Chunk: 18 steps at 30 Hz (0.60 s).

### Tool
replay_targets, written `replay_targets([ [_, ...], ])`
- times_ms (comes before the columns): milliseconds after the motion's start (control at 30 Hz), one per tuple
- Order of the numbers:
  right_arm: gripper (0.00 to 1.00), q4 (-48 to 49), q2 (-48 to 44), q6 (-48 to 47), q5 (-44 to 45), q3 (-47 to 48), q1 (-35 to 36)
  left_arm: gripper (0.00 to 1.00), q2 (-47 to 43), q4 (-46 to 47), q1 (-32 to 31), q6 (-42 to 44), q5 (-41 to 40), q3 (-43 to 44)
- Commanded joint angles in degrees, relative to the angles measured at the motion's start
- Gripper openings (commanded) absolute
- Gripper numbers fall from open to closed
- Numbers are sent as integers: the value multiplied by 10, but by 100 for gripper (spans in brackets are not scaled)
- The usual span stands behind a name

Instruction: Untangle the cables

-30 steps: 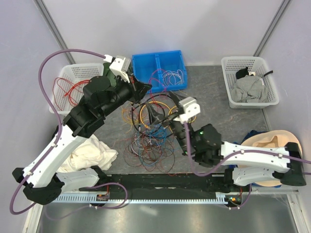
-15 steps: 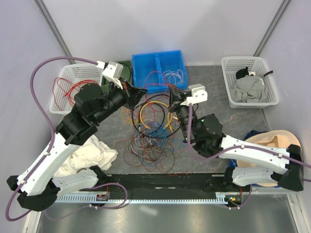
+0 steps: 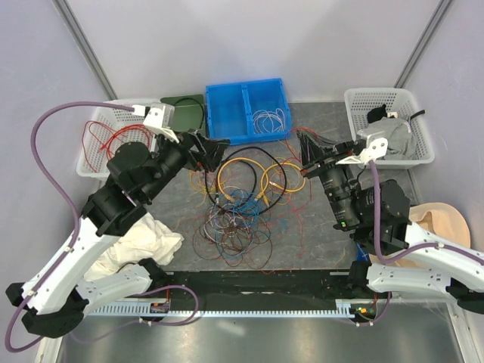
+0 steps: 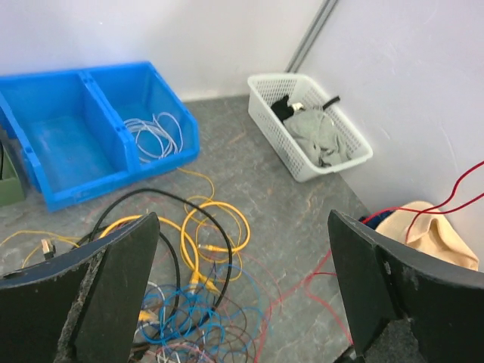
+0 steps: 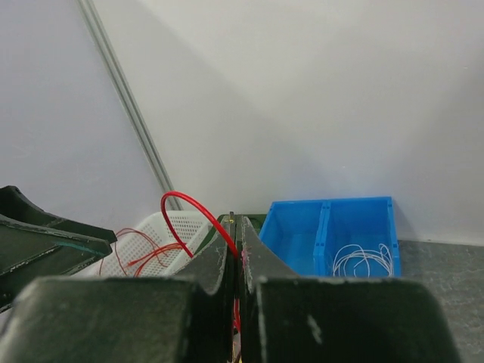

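Observation:
The cables (image 3: 236, 206) lie in a knotted heap mid-table: yellow loops (image 4: 206, 227), a black cable (image 4: 175, 198), and blue and brown strands (image 4: 180, 318). My right gripper (image 3: 305, 144) hangs to the right of the heap, shut on a thin red wire (image 5: 189, 206) that arches out to the left of its jaws. In the left wrist view this red wire (image 4: 338, 261) trails across the floor toward the right. My left gripper (image 3: 210, 149) hovers at the heap's upper left, open, with nothing between its fingers (image 4: 106, 291).
A blue two-part bin (image 3: 248, 110) with white wires stands at the back. The white basket (image 3: 102, 125) on the left holds red wires. The basket (image 3: 363, 98) on the right holds grey cloth. A white cloth (image 3: 140, 238) and a beige hat (image 3: 442, 223) lie near the front.
My left gripper opened and drew back to the left. My right gripper shut on the red wire and pulled away to the right, out of the heap.

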Motion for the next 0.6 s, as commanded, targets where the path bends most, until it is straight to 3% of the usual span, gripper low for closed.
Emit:
replay_targets([
  [0,0,-97,-10,32,-19,43,-1,100,-29,115,0,4,30,-65],
  [167,0,-154,1,50,-21,98,0,100,-54,317,-1,18,207,-169],
  [267,0,-182,13,70,-22,132,0,100,-75,443,-2,20,270,-260],
  [400,0,-212,28,97,-41,163,0,100,-77,646,-8,33,304,-357],
  [567,0,-253,52,135,-62,190,0,100,-29,829,-20,16,340,-399],
])
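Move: The right hand already holds the red cable high up, and its hanging strands are some 18 cm to the right of the empty left hand, level with it fore and aft and roughly 8 cm lower; from the right hand they are 2 cm to the left, straight below by some 14 cm. On the table about 42 cm below the left hand, the tangle is 4 cm back and 3 cm right, the black cable ring 11 cm ahead and 5 cm right, the yellow coil 11 cm ahead and 17 cm right. With its fingers staying wide open, the left hand sweeps some 7 cm to the right while drawing back and sinking about 5 cm each, towards the red strands hanging under the right hand, and it turns clockwise by about 30 degrees as its fingertips tip upward some 20 degrees. The right hand keeps its shut grip on the red cable and, after hardly moving at first, lifts it about 3.5 cm, easing back by a centimetre. ##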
